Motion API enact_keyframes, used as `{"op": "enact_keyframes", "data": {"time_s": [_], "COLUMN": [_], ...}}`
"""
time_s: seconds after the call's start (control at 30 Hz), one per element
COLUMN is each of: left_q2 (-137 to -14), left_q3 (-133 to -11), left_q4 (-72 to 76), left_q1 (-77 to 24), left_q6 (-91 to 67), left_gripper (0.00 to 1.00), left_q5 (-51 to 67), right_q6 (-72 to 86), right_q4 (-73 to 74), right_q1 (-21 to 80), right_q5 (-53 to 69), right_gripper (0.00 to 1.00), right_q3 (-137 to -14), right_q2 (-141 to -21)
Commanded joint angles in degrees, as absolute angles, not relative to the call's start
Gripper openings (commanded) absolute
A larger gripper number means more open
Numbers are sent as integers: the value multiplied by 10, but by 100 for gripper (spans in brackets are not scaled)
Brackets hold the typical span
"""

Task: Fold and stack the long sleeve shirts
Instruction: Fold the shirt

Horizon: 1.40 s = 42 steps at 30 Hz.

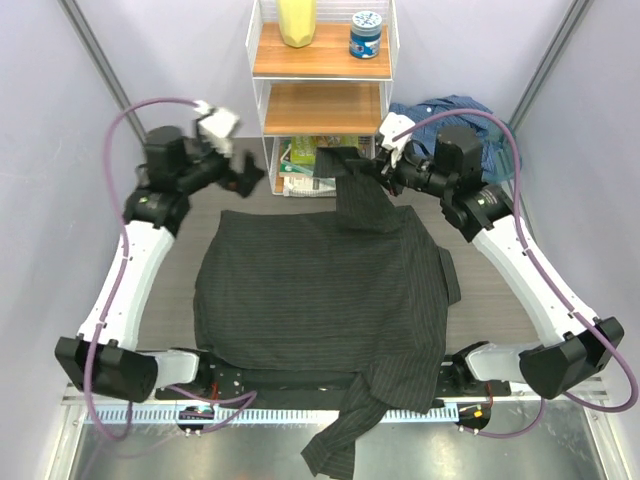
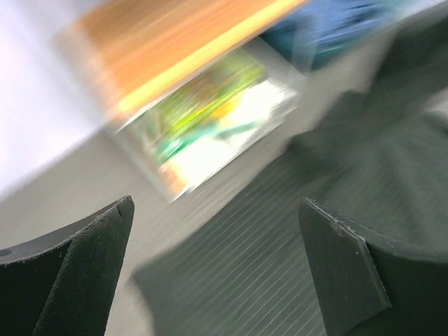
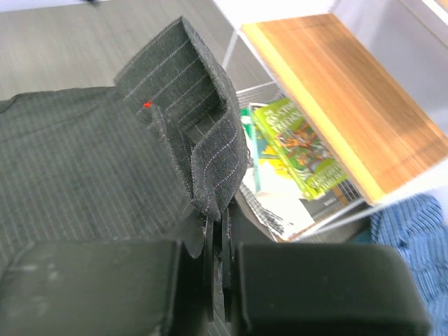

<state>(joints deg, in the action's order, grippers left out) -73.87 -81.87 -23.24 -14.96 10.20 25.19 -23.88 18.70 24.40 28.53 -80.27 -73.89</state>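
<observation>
A dark charcoal pinstriped shirt lies spread over the table, with one sleeve hanging off the near edge. My right gripper is shut on a fold of this shirt's cloth and holds it lifted at the far right corner. My left gripper stands open and empty above the shirt's far left corner; that view is blurred. The blue shirt lies crumpled at the back right, behind the right arm.
A white wire shelf unit with wooden boards stands at the back centre. It carries a yellow object and a blue-lidded jar on top, with magazines at its foot.
</observation>
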Motion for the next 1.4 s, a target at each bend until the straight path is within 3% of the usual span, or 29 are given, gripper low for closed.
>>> {"op": "enact_keyframes", "data": {"time_s": [0.0, 0.2, 0.27, 0.33, 0.5, 0.8, 0.97, 1.37], "left_q2": [-738, -959, -1057, -1112, -1216, -1296, -1300, -1322], "left_q3": [-750, -899, -996, -1046, -1137, -1175, -1136, -1107], "left_q4": [-199, -354, -449, -495, -511, -568, -565, -561], "left_q1": [40, 125, 130, 129, 115, 63, 47, 26], "left_q6": [108, 305, 346, 366, 396, 499, 531, 574], "left_gripper": [98, 93, 84, 81, 75, 65, 60, 56], "left_q5": [400, 419, 424, 414, 375, 305, 287, 235], "right_q6": [-207, -192, -192, -191, -191, -193, -195, -201], "right_q4": [170, 176, 179, 183, 189, 196, 203, 209], "right_q1": [229, 212, 205, 200, 191, 176, 176, 173], "right_q5": [258, 239, 236, 232, 229, 228, 228, 222], "right_gripper": [1, 1, 1, 1, 1, 1, 1, 1], "right_q3": [-841, -855, -863, -871, -897, -946, -956, -968], "right_q2": [-739, -746, -751, -754, -771, -788, -788, -787]}}
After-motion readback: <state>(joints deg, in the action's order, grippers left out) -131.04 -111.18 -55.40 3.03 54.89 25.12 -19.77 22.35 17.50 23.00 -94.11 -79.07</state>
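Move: The shirt's far left corner lies on the table about 13 cm ahead of the left hand, 14 cm to its left and 35 cm below; the shelf's magazines stand some 25 cm ahead, 13 cm right and 30 cm below. The right hand holds the raised sleeve; where that sleeve joins the body is roughly 15 cm ahead of it, 13 cm right and 35 cm below, the laundry basket 30 cm ahead, 27 cm right and 28 cm below. Down some 32 cm, swinging quickly left and forward before easing slightly back and right, the empty left hand drops towards the shirt's far left corner, tipping and rolling its fingers downward and narrowing them partway to straddle it, unclosed. Meanwhile the right hand keeps its pinch on the sleeve, drawing it up, forward and right about 5 cm each way and turning slightly clockwise. ##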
